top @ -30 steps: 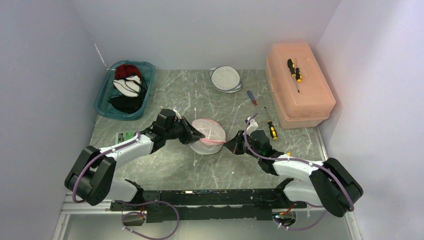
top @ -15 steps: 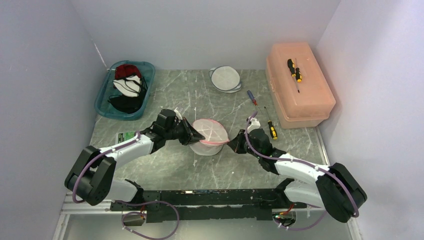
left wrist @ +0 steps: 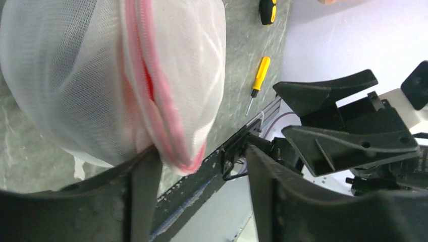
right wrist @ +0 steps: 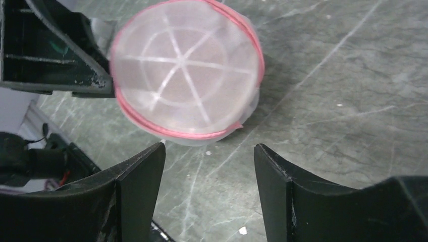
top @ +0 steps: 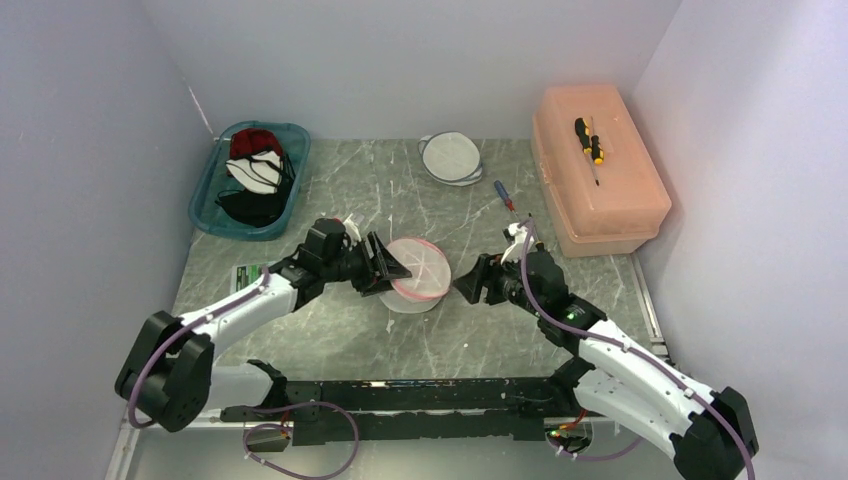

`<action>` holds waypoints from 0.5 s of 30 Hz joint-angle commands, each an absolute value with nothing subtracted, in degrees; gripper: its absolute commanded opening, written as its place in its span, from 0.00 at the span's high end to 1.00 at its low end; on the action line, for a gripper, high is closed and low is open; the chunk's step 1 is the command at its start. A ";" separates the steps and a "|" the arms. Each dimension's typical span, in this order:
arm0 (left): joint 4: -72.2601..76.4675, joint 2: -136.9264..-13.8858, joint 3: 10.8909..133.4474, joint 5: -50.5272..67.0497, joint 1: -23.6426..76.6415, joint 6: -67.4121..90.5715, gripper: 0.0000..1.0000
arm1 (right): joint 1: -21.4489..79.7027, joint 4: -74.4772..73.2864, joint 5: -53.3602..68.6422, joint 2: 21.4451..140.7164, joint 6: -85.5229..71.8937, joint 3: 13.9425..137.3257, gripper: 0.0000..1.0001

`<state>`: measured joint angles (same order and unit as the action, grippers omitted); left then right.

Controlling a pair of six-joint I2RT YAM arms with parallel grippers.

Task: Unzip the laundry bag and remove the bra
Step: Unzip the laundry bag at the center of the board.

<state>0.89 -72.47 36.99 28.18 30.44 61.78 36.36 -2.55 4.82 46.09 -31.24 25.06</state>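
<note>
The laundry bag (top: 420,270) is a round white mesh pouch with a pink zipper, lying mid-table. In the left wrist view the laundry bag (left wrist: 96,75) fills the upper left, and its zipper gapes a little on something red; the bra itself is hidden. My left gripper (top: 388,263) is open at the bag's left edge. In its own view the left gripper (left wrist: 204,159) has the pink rim resting against one finger (left wrist: 146,176). My right gripper (top: 470,284) is open just right of the bag. The right gripper (right wrist: 209,151) holds nothing, and the laundry bag (right wrist: 186,70) lies beyond its tips.
A teal bin (top: 212,205) at the back left holds red, white and black garments. A second mesh bag (top: 452,157) lies at the back. A salmon toolbox (top: 610,195) with two screwdrivers on it stands at the right. Two screwdrivers (top: 541,258) lie beside it.
Both grippers have opened and let go of the laundry bag, which has sunk flatter onto the table. The right gripper has risen, clear of the bag.
</note>
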 commanded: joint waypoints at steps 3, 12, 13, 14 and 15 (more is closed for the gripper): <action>-11.47 -64.21 40.94 24.31 30.32 54.65 0.21 | 39.35 -5.38 9.01 45.61 -28.27 30.41 0.33; -31.85 -53.67 44.85 4.38 30.32 48.81 0.20 | 58.18 -10.05 -14.16 60.92 -20.16 45.92 0.35; -31.33 -53.29 44.16 3.41 30.32 49.21 0.21 | 58.81 -9.68 -15.43 62.72 -20.09 47.22 0.34; -29.95 -53.23 43.60 2.98 30.28 49.00 0.21 | 59.07 -9.13 -16.84 64.35 -19.90 48.10 0.34; -28.32 -53.55 43.36 2.45 30.27 48.88 0.21 | 59.18 -8.08 -18.07 65.57 -19.66 48.60 0.34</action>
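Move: The pink-rimmed laundry bag's middle lies about 11 cm to the right hand's left, 2 cm ahead and some 7 cm lower. From that hand, the blue-rimmed bag is roughly 26 cm ahead, 2 cm left and 8 cm lower; the black-yellow screwdriver lies about 9 cm ahead, 17 cm right and 13 cm lower. The left hand is at the pink bag's left rim, with the bag's middle some 4 cm to its right, level fore and aft and 5 cm below. Leftward and rising, the right hand swings some 9 cm towards the pink-rimmed laundry bag, easing back a little and turning about 15 degrees counter-clockwise; its open fingers finish over the lid's right edge. Meanwhile the left hand comes free of the rim, opening further and backing off about 7 cm left and upward while its wrist rolls, left side rising. ##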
